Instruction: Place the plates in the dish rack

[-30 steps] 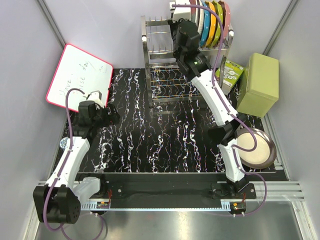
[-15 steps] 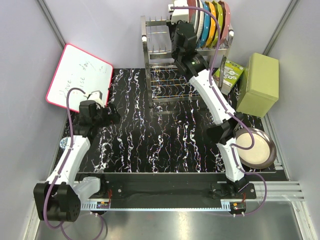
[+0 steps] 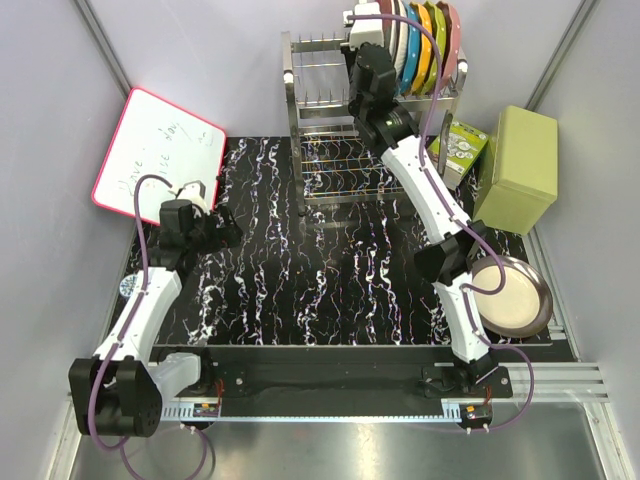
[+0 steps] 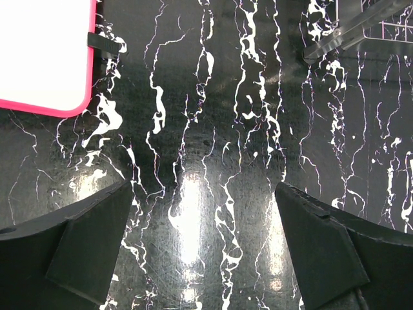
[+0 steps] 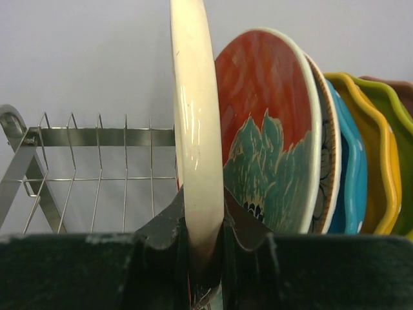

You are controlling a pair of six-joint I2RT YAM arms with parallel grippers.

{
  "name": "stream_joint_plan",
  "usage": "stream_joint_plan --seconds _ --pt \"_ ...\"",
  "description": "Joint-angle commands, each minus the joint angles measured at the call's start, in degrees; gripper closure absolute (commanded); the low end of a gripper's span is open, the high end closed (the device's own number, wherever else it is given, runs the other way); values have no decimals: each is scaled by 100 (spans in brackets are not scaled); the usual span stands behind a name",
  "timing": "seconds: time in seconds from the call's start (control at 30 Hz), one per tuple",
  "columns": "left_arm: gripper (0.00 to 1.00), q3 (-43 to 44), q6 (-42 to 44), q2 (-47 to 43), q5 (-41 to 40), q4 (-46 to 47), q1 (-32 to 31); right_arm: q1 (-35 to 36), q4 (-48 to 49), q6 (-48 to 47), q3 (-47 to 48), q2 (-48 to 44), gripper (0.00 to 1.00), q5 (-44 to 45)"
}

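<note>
My right gripper (image 5: 205, 248) is shut on the lower rim of a cream plate (image 5: 197, 123). It holds the plate upright and edge-on over the top tier of the steel dish rack (image 3: 318, 100), whose prongs (image 5: 97, 155) show to the left. The held plate stands just left of a red plate with a teal flower (image 5: 268, 123). Beyond that stands a brown-rimmed floral plate (image 5: 329, 161). A cream plate with a dark brown rim (image 3: 508, 296) lies flat on the table at the right. My left gripper (image 4: 203, 216) hovers open over the black marbled table (image 4: 213, 97), holding nothing.
Blue (image 5: 353, 174), orange (image 5: 379, 168) and green (image 5: 401, 161) plates fill the right end of the rack's top tier. A red-framed whiteboard (image 3: 160, 150) leans at the left. A green box (image 3: 518, 168) and a small printed packet (image 3: 462, 146) sit right of the rack.
My right arm has carried the cream plate slightly down and to the right along the rack's top tier, closer to the standing plates. The left arm has stayed put.
</note>
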Motion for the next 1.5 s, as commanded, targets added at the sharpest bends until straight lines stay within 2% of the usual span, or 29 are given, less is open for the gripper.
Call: stream_joint_plan --seconds 0.0,0.4,0.43,0.47,0.5,0.53,0.57,0.6,0.8,0.9,1.0,1.03,1.13,1.17,1.23,1.27,1.3,1.33,1.37,1.47 --pt "1 -22 -71 46 157 358 46 -4 904 13 -71 -305 100 -215" --pt "1 -48 -97 73 183 375 64 -21 737 198 -143 -288 100 -162" --pt "1 -48 -106 81 192 375 64 -21 729 189 -143 -288 96 -101" --pt "1 -48 -106 82 200 375 64 -13 737 189 -117 -296 79 -83" --pt "1 -48 -115 82 209 375 64 -12 746 180 -116 -322 56 -65" --pt "1 -48 -115 82 209 375 64 -12 738 163 -108 -349 45 -100" --pt "1 -48 -115 82 209 375 64 -12 737 145 -90 -384 40 -127" --pt "1 -31 -115 82 218 367 64 -4 737 136 -90 -480 36 -162" --pt "1 223 -27 187 157 288 64 128 738 -65 -362 -1007 34 -232" --pt "1 687 436 406 -1 -167 64 233 737 -303 -669 -1384 33 -145" --pt "1 1488 325 924 -1212 -930 151 234 580 -347 -1064 -1912 32 232" --pt "1 1716 264 1265 -1502 -1082 169 234 562 -356 -1257 -2105 32 486" --pt "1 2227 113 1540 -1750 -1277 336 234 535 -479 -2538 -3089 32 629" --pt "1 2402 140 1567 -1620 -1303 328 234 535 -575 -3395 -3709 32 603" --pt "1 2456 44 1558 -1017 -1347 319 234 474 -690 -4409 -4406 31 402" --pt "1 2430 35 1541 -743 -1339 301 234 143 -768 -5337 -5114 27 314" --pt "1 2387 43 1506 -374 -1339 205 234 -52 -813 -5807 -5461 25 234" --pt "1 2334 96 1497 38 -1321 48 234 -228 -857 -6682 -5812 23 216" --pt "1 2212 192 1488 199 -1304 -110 208 -595 -918 -7082 -6451 21 242" --pt "1 1738 666 1190 631 -1032 -953 155 -1106 -1085 -8393 -7586 16 312"
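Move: The right hand still grips the pink plate on edge. The rack slot it is meant for, taken at the plate's seated middle, is about 8 cm ahead, 1 cm left and 3 cm below the hand. The red-and-teal plate stands roughly 3 cm right of that slot and the patterned plate some 5 cm right, both level with it; the rack's left end is about 13 cm left of it. From the left hand the slot is around 30 cm ahead, 30 cm right and 28 cm up. Still pinching the pink plate, the right hand lowers it about 2.5 cm into the slot, easing slightly forward and left, pauses, then opens and lets go. It rises while backing out, speeds up back and to the right past 20 cm, and sinks again as it clears the rack. Late on, the empty open left hand swings about 5 cm forward, left and up towards the whiteboard, then comes partway back right. ##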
